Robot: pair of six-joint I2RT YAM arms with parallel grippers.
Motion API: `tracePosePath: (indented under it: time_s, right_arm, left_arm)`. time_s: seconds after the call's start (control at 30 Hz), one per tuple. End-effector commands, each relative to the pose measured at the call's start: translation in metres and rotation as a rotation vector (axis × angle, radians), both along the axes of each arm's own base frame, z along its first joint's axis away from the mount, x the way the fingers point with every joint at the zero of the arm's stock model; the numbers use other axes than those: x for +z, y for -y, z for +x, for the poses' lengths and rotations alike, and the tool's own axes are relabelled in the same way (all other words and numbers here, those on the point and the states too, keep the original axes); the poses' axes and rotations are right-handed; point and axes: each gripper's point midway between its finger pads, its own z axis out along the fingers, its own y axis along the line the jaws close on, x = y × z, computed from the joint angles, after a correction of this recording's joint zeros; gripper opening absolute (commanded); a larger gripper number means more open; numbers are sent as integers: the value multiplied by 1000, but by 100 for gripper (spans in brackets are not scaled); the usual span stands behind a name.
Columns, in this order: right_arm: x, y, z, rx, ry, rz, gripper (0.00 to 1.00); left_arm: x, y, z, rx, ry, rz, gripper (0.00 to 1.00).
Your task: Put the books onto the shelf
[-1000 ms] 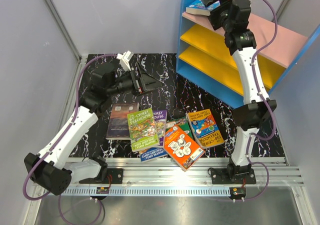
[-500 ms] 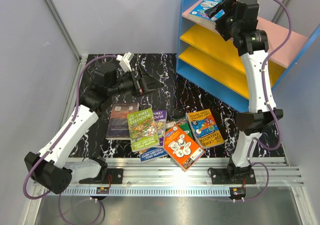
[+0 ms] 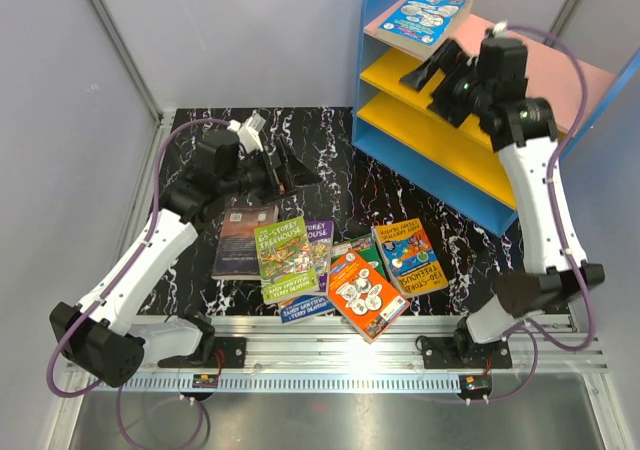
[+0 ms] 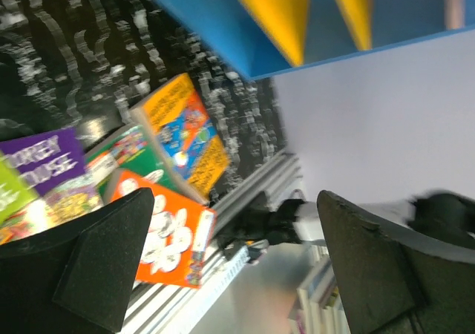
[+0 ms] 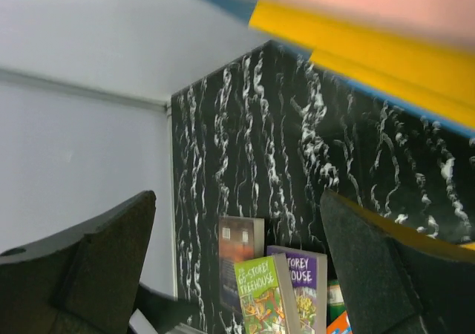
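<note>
A blue book (image 3: 425, 15) lies on the pink top board of the shelf (image 3: 560, 70), free of any gripper. Below it, in front of the yellow boards, my right gripper (image 3: 432, 70) hangs open and empty. Several books lie fanned on the black table: dark brown (image 3: 243, 238), green (image 3: 285, 258), purple (image 3: 320, 238), orange (image 3: 365, 292) and orange-blue (image 3: 410, 255). Above their far left, my left gripper (image 3: 292, 165) is open and empty. The right wrist view shows the green book (image 5: 260, 293), the purple book (image 5: 300, 282) and the brown book (image 5: 239, 256) between the open fingers (image 5: 96, 252).
Grey walls close in the marbled table (image 3: 330, 160) on the left and at the back. A metal rail (image 3: 350, 345) runs along the near edge, at the near end of the orange book (image 4: 174, 234). The shelf (image 4: 282, 15) fills the back right corner.
My right gripper has drawn back and down from the pink top board, leaving the blue book lying there. The left arm has shifted only slightly.
</note>
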Motion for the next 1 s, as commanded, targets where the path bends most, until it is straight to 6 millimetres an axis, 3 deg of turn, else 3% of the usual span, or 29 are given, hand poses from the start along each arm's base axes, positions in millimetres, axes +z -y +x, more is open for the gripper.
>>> tracePosePath:
  time_s: [0.0,0.07,0.1,0.17,0.2,0.27,0.3,0.4,0.43,0.47,0.63,0.77,0.97]
  right_arm:
    - [-23,-68,-55,309,-1,70,100]
    - [-45,-98,-81,407,-40,64,100]
    - [-76,-122,-99,474,-122,58,100]
    - [-101,-145,-116,536,-176,80,100]
    - [-132,-157,-130,563,-255,95,100]
    - [-145,-172,-135,616,-252,151,100]
    - [-169,-177,-141,625,-315,176,100]
    - [-199,-195,-140,683,-362,247,100]
    - [-201,-202,-138,708,-354,261,100]
    - [-220,-207,-137,724,-410,257,100]
    - [-232,-229,-129,795,-421,264,100]
    - [-260,-246,-135,833,-494,251,100]
    - [-299,-256,-152,856,-568,207,100]
  left_arm:
    - [-41,-31,1,110,-63,205,99]
    - [-72,-51,-5,177,-136,314,99]
    - [-90,-71,-10,248,-187,400,99]
    - [-120,-92,-22,320,-275,475,99]
    - [-124,-99,-24,353,-278,480,99]
    - [-151,-107,-35,380,-343,499,99]
    - [-161,-110,-39,390,-366,505,99]
    - [-193,-116,-48,400,-434,520,99]
    - [-198,-116,-50,398,-441,523,99]
    - [-202,-116,-48,401,-436,520,99]
    - [-217,-119,-46,396,-417,527,99]
    - [-230,-115,-39,386,-413,530,99]
    - [-254,-105,-37,352,-435,494,99]
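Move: The green 65-Storey book lies roughly 11 cm back from the left hand, 5 cm to its left and 29 cm below. At that height, the dark book's middle is about 7 cm back and 15 cm left of this hand, the purple book's about 10 cm back and 3 cm right. From the right hand, the green book is some 27 cm back, 33 cm left and 41 cm down; the purple book is about 26 cm back and 25 cm left. The left hand ends low over the spine side of the green book, open fingers straddling that edge; contact can't be made out. It drops about 25 cm while swinging left and slightly back, tipping steeply down. The right hand, still open, leaves the shelf and sinks some 30 cm, going left and at first back towards the same book, its fingers turning to point left and down. ##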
